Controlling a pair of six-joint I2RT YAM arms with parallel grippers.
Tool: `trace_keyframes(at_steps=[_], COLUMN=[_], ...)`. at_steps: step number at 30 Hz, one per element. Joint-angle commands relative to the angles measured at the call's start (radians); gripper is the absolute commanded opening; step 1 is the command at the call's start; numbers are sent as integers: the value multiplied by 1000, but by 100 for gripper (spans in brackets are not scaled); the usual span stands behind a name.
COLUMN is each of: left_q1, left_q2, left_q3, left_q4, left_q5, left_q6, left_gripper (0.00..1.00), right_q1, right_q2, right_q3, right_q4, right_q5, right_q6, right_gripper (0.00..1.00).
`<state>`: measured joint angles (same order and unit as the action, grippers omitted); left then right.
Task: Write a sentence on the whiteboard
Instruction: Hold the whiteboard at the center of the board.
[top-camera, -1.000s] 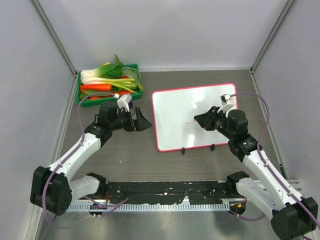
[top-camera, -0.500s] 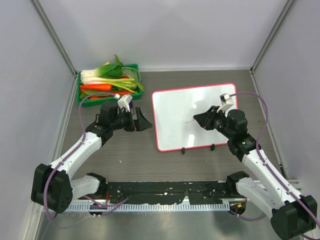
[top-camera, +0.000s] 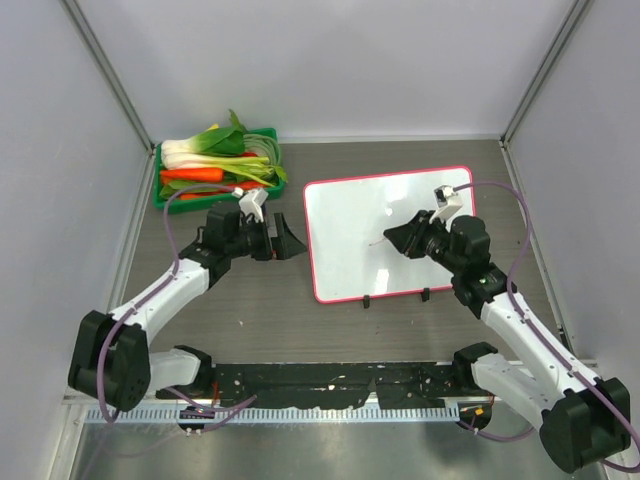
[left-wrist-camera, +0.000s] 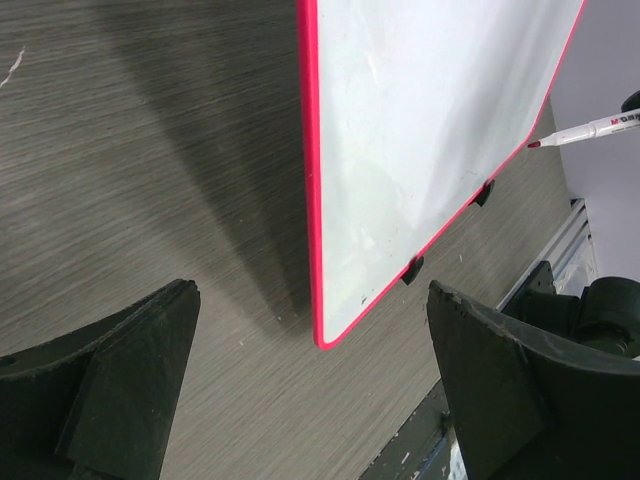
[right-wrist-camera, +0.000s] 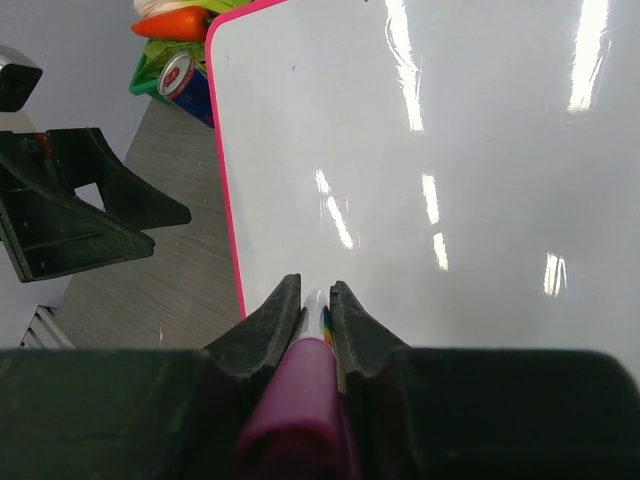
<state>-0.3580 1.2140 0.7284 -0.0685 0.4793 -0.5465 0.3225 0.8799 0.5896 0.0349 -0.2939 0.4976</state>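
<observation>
The whiteboard (top-camera: 350, 215), glossy white with a pink-red frame, lies on the table right of centre. My right gripper (top-camera: 392, 238) hovers over its middle, shut on a marker (top-camera: 378, 242) that points left. In the right wrist view the fingers (right-wrist-camera: 280, 315) clamp the marker's white barrel (right-wrist-camera: 316, 303), magenta end towards the camera. Whether the tip (left-wrist-camera: 535, 145) touches the whiteboard (left-wrist-camera: 420, 130) I cannot tell. My left gripper (top-camera: 296, 245) stands wide open just left of the board's left edge, holding nothing. The sentence is out of view; the whiteboard (right-wrist-camera: 450, 150) shows only glare.
A green crate (top-camera: 162, 185) of vegetables sits at the back left, behind the left arm. A red and blue can (right-wrist-camera: 185, 80) lies between that crate and the board. Two small black feet (top-camera: 367, 301) stick out at the board's near edge. Grey walls close in on both sides.
My right gripper has crept slightly left over the board with the marker. The left arm has shifted a little; its jaws stay open.
</observation>
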Motion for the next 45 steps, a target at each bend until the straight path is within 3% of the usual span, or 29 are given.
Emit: trace_keyframes(at_steps=[1,13,24,31,37,45], left_q1=[5,7,5,2,4,-15], left_q2=[70,360,507,538,547,513], left_q3=[-24,29,23,20,22,35], left_q4=[197,533,814,817,774,592], left_q5=[88,286,406,429,420,340], left_q6=[-18,-9,-133,-133,-115,-10], left_gripper=[99,94,81,52,35,15], right_q1=[-5,-5,-5,-5,-5,-3], right_q2=[17,85,120,152,192,249], right_q3=[24,42,61,62,81,130], right_q4=[91,186,206,264,309,341], right_q5=[-33,-77,-65,-97,-113,-113], right_q6=[-11,18,13,19,22,10], right_gripper=[2,1,1,1,1,1])
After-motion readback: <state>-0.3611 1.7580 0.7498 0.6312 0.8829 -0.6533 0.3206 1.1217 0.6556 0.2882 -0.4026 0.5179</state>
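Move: From the open left hand, the middle of the whiteboard's left edge is about 6 cm to the right, 3 cm ahead and 5 cm down; the board's centre is about 23 cm right, 3 cm ahead and equally low. The can stands roughly 10 cm ahead, 7 cm left and 9 cm lower. For the right hand, which holds the marker, that edge is some 19 cm left, level fore and aft, and 10 cm below. The left hand swings about 7 cm to the right and some 5 cm down, with about 3 cm forward early on, turning some 20 degrees clockwise and rolling its left side down, so that the open fingers straddle the whiteboard's left edge near mid-height; they then close from wide open and pinch the red rim between the writing face and the back. Meanwhile the right hand keeps hold of the marker and drifts nearly 5 cm forward and left above the board's face, staying at about its height. ##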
